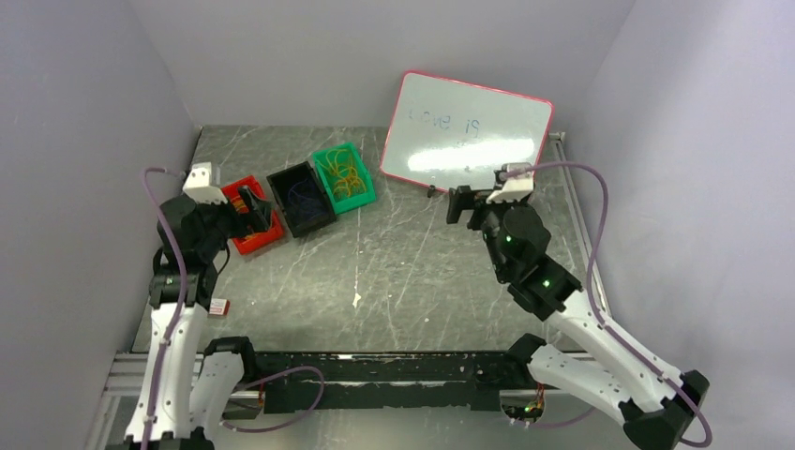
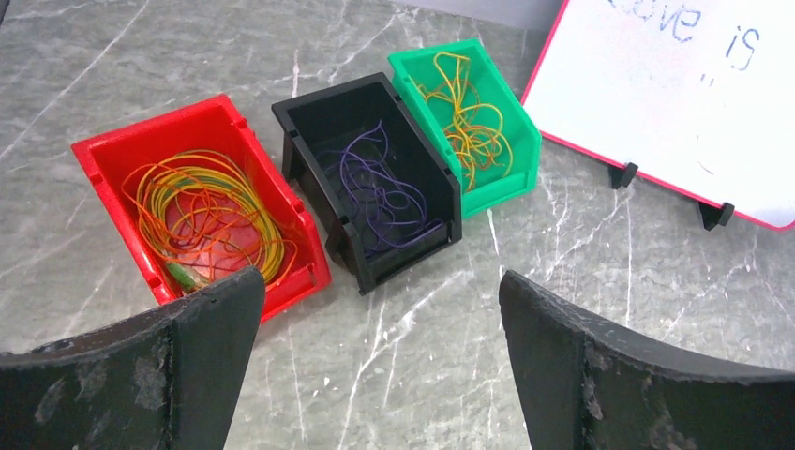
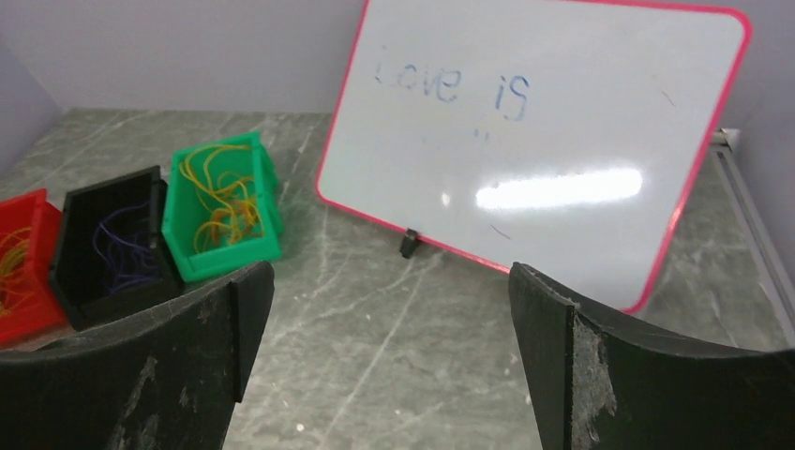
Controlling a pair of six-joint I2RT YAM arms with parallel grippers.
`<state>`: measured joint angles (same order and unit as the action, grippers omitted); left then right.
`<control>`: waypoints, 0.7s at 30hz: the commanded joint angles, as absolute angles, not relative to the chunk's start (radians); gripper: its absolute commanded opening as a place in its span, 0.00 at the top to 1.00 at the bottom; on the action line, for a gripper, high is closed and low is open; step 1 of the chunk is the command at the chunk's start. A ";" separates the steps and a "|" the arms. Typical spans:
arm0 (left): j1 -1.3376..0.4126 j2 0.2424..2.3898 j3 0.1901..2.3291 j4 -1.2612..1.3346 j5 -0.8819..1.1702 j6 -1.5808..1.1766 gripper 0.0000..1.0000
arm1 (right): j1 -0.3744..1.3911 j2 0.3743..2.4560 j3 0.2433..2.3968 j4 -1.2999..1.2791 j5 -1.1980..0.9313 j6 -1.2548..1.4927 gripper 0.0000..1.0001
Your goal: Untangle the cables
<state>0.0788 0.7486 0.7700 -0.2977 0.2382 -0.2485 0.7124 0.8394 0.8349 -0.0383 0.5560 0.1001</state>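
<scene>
The cables lie in three bins at the back left. A coil of orange and yellow cables [image 2: 202, 220] fills the red bin [image 2: 98, 155]. Dark blue cable [image 2: 380, 192] curls in the black bin [image 2: 319, 103]. Yellow-orange cables [image 2: 469, 117] loop in the green bin [image 2: 517, 136]. My left gripper [image 2: 380, 286] hangs open and empty over bare table just in front of the red and black bins, and partly covers the red bin [image 1: 258, 239] from above. My right gripper [image 3: 389, 272] is open and empty, facing the whiteboard, with the green bin [image 3: 220, 258] to its left.
A pink-framed whiteboard [image 1: 469, 131] leans on small black feet at the back right, close to the right gripper [image 1: 469, 202]. Grey walls close in on three sides. A metal rail [image 1: 581, 216] runs along the table's right edge. A small white scrap [image 1: 356, 300] lies mid-table.
</scene>
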 commanded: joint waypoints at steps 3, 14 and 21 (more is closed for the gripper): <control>0.084 0.602 0.666 -0.304 0.238 -0.290 0.00 | 0.709 0.676 0.682 -0.073 0.594 0.141 0.00; 0.079 0.543 0.659 -0.348 0.169 -0.309 0.00 | 0.708 0.636 0.634 -0.204 0.670 0.295 0.00; 0.028 0.528 0.663 -0.374 0.069 -0.324 0.00 | 0.709 0.643 0.608 -0.195 0.756 0.284 0.00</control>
<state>0.0494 0.5446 0.6533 -0.3492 0.1452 -0.3050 0.7124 0.6506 0.6189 -0.2016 0.6960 0.2699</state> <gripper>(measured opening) 0.997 0.997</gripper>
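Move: My left hand hangs open and empty. From it the red bin with the coiled cables lies about 8 cm ahead, 8 cm left and 22 cm below; the black bin 11 cm ahead and 4 cm right, the green one 16 cm ahead and 14 cm right. My right hand, also empty, has the green bin some 18 cm ahead, 26 cm left and 29 cm below, the red bin 8 cm ahead and 44 cm left, and the whiteboard's middle about 24 cm ahead, 4 cm right and 20 cm below. I sink my right hand about 8 cm in front of the whiteboard, sliding it 5 cm right and 3 cm back, while its fingertips tip down and turn clockwise a little, just under 10 degrees each. My left hand eases back some 3 cm toward its base and settles slightly lower. Both grippers stay wide open and touch nothing. ##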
